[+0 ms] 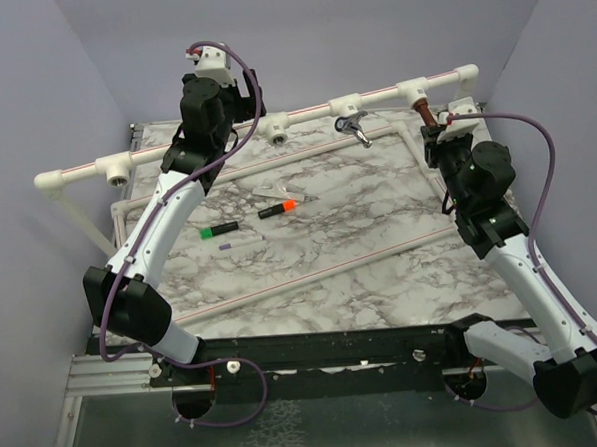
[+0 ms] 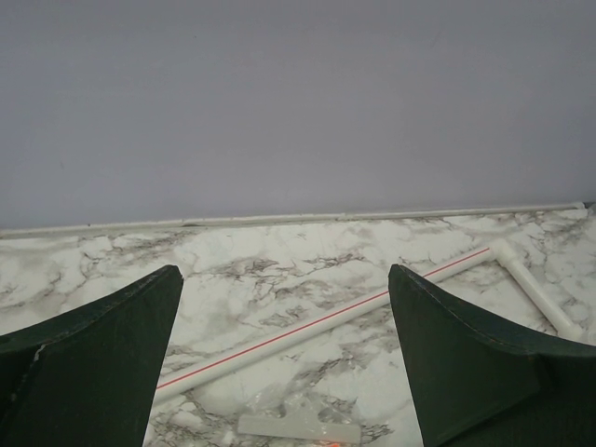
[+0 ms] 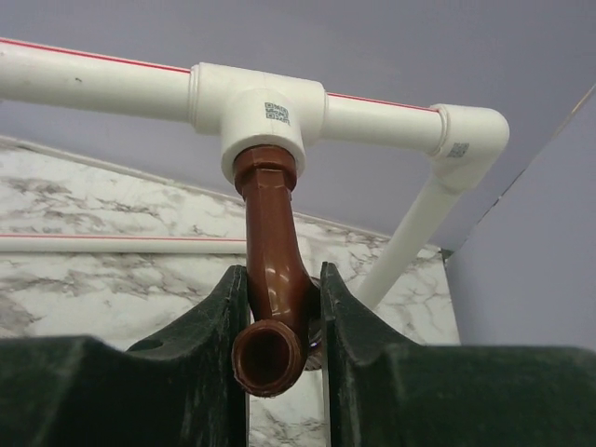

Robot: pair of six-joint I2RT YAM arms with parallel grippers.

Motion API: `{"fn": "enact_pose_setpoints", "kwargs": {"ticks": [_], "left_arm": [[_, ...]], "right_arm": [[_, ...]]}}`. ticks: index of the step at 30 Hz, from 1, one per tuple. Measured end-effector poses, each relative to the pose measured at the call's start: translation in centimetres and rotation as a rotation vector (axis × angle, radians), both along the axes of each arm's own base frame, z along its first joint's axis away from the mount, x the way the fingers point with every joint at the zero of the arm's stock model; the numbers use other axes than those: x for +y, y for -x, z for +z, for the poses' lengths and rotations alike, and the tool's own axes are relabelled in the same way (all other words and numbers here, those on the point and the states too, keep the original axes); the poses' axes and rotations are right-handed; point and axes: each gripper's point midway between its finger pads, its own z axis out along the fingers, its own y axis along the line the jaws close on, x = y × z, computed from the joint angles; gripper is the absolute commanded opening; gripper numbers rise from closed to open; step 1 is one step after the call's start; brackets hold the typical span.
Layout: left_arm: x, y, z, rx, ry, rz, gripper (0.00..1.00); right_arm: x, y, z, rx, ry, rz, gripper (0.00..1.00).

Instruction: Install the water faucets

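Note:
The copper-coloured faucet [image 3: 275, 270] hangs from a white tee [image 3: 259, 112] on the raised pipe, its threaded end in the tee's socket. My right gripper [image 3: 284, 275] is shut on its curved spout, a finger pressed against each side. From above, this faucet [image 1: 425, 110] is at the rail's right end with the right gripper [image 1: 439, 126] just below it. The silver faucet [image 1: 354, 127] hangs from the second tee [image 1: 344, 107] from the right. My left gripper [image 2: 284, 270] is open with nothing between its fingers, raised over the back left of the table.
Two more tees [image 1: 277, 132] [image 1: 116, 173] on the rail have open sockets. An orange-capped marker [image 1: 278, 209] and a green-capped one [image 1: 219, 230] lie mid-table. Thin red-striped pipes [image 2: 317, 326] lie flat on the marble. An elbow [image 3: 470, 140] ends the rail by the right wall.

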Motion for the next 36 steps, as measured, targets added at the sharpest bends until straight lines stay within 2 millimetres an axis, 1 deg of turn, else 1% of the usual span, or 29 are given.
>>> {"fn": "enact_pose_setpoints", "kwargs": {"ticks": [5,8,9,10,13,15,17,23,26,28,33,36], "left_arm": [[0.0,0.1,0.0,0.001,0.0,-0.003,0.93],[-0.1,0.1,0.0,0.002,0.0,-0.005,0.93],[-0.1,0.1,0.0,0.002,0.0,-0.005,0.93],[-0.1,0.1,0.0,0.002,0.0,-0.005,0.93],[-0.1,0.1,0.0,0.003,-0.001,-0.006,0.93],[-0.1,0.1,0.0,0.003,-0.001,-0.006,0.93],[-0.1,0.1,-0.2,0.005,-0.001,-0.006,0.93],[0.0,0.0,-0.1,0.001,0.0,-0.005,0.93],[-0.1,0.0,-0.1,0.0,0.0,-0.006,0.93],[0.0,0.0,-0.1,-0.001,0.001,-0.005,0.93],[-0.1,0.0,0.3,-0.004,0.003,-0.007,0.94],[-0.1,-0.1,0.3,0.013,0.003,-0.009,0.94]], "right_arm": [[0.4,0.3,0.1,-0.006,-0.107,0.018,0.0],[0.5,0.3,0.1,-0.006,-0.136,0.02,0.0],[0.5,0.3,0.1,-0.005,-0.143,0.02,0.02],[0.5,0.3,0.1,-0.005,-0.146,0.021,0.08],[0.5,0.3,0.1,-0.002,-0.147,0.02,0.34],[0.5,0.3,0.1,-0.002,-0.143,0.02,0.47],[0.5,0.3,0.1,0.003,-0.157,0.021,0.55],[0.7,0.7,0.4,0.045,-0.191,0.026,0.69],[0.6,1.0,1.2,0.05,-0.2,0.025,0.89],[0.6,1.3,1.5,0.055,-0.207,0.026,0.99],[0.3,2.4,2.2,0.08,-0.209,0.024,1.0],[-0.1,3.5,2.3,0.094,-0.211,0.022,1.0]]}}
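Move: My right fingers are already shut on the body of the brown faucet, whose middle is about 2 cm ahead of the hand point. The white tee it sits in is some 9 cm ahead, 2 cm left and 4 cm up. The chrome faucet is about 15 cm left and 4 cm ahead, the pipe elbow 8 cm right and 11 cm ahead. From my left hand, the brown faucet is some 38 cm right and 9 cm back. I keep my right-hand grip on the brown faucet and roll the wrist clockwise, looking forward along the fingers, by roughly 10 degrees, to screw it farther into the tee. After a short hold I open the fingers wide, let go and draw back towards my base about 3 cm while rising some 2 cm, tipping the fingertips slightly down. ##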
